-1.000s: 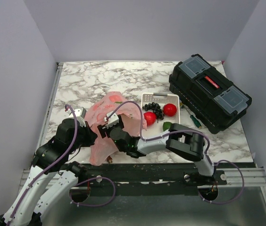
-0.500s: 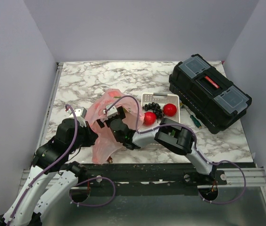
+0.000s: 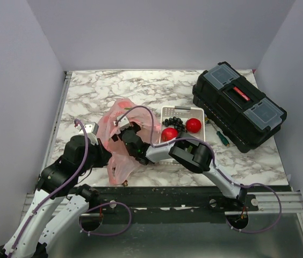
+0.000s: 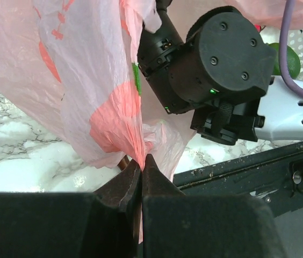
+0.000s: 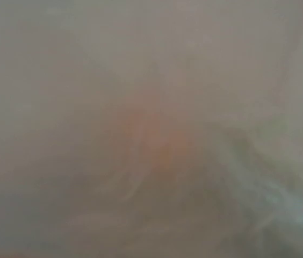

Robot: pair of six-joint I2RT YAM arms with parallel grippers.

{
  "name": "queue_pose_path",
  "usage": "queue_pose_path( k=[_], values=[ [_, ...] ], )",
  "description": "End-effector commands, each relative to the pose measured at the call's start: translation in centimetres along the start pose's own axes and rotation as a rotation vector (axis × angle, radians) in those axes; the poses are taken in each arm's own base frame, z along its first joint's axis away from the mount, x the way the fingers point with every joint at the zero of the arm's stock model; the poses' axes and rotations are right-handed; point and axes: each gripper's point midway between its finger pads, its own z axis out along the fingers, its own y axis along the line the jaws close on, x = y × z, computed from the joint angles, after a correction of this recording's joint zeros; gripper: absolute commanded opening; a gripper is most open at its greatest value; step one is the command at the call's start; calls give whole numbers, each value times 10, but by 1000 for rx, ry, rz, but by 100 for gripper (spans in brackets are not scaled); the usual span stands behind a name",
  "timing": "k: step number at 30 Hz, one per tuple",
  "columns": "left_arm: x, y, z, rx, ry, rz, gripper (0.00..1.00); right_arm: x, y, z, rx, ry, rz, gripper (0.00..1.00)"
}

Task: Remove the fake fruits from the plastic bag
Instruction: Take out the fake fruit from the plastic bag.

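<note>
The pink plastic bag [image 3: 114, 122] lies crumpled at the table's front left. My left gripper [image 4: 142, 161] is shut on a gathered fold of the bag [image 4: 87, 80] and holds it up. My right gripper [image 3: 125, 134] has gone into the bag's mouth, and its fingers are hidden by the film. The right wrist view shows only blurred pink film. On the white tray [image 3: 168, 111] lie a black grape bunch [image 3: 176, 122], a red apple [image 3: 194, 125] and a second red fruit [image 3: 167, 134]. A dark green fruit [image 4: 287, 58] shows past the right arm.
A black toolbox [image 3: 238, 105] fills the back right corner. A green-handled screwdriver [image 3: 221, 137] lies in front of it, beside the tray. The right arm [image 3: 194, 156] stretches across the table's front, and grey walls close in three sides.
The right arm has reached back and down and pushed its gripper deeper into the bag's mouth, now covering the green fruit by the tray. The bag has shifted slightly left. The left gripper keeps its hold.
</note>
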Motion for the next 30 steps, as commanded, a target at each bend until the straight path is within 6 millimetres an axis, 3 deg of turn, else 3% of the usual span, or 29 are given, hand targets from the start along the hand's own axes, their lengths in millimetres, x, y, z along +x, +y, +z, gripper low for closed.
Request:
queue_pose_path(
  k=[1,7,16,20,24,30],
  values=[
    [0,-3,-2,28,-9,8,0,13,-1,14,5,34,-46,100],
    [-1,-4,-5,37,-24,6,0,31,3,32,33,147,-115,95],
    [-6,-5,-18,65,-89,5,0,35,-10,36,57,172,-128,61],
    [-8,-4,-21,64,-110,-1,0,15,-2,32,-30,143,-98,38],
    [-8,-4,-15,53,-93,-5,0,-24,9,25,-129,89,-25,31],
    [-5,0,-7,9,-45,-2,0,-43,4,14,-151,77,0,21]
  ],
)
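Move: The fruit aimed at, hidden inside the plastic bag, lies about 4 cm ahead of the right hand and 2 cm to its left, nearly level with it. In the tray the near red ball is some 23 cm to the right and 4 cm back, and the black grapes about 25 cm to the right, level in reach, both slightly lower. From the left hand, the fruit is roughly 15 cm ahead, 3 cm right and 12 cm below. The right hand reaches about 3 cm forward-left inside the bag, closes on a fruit, then lifts about 2 cm. ##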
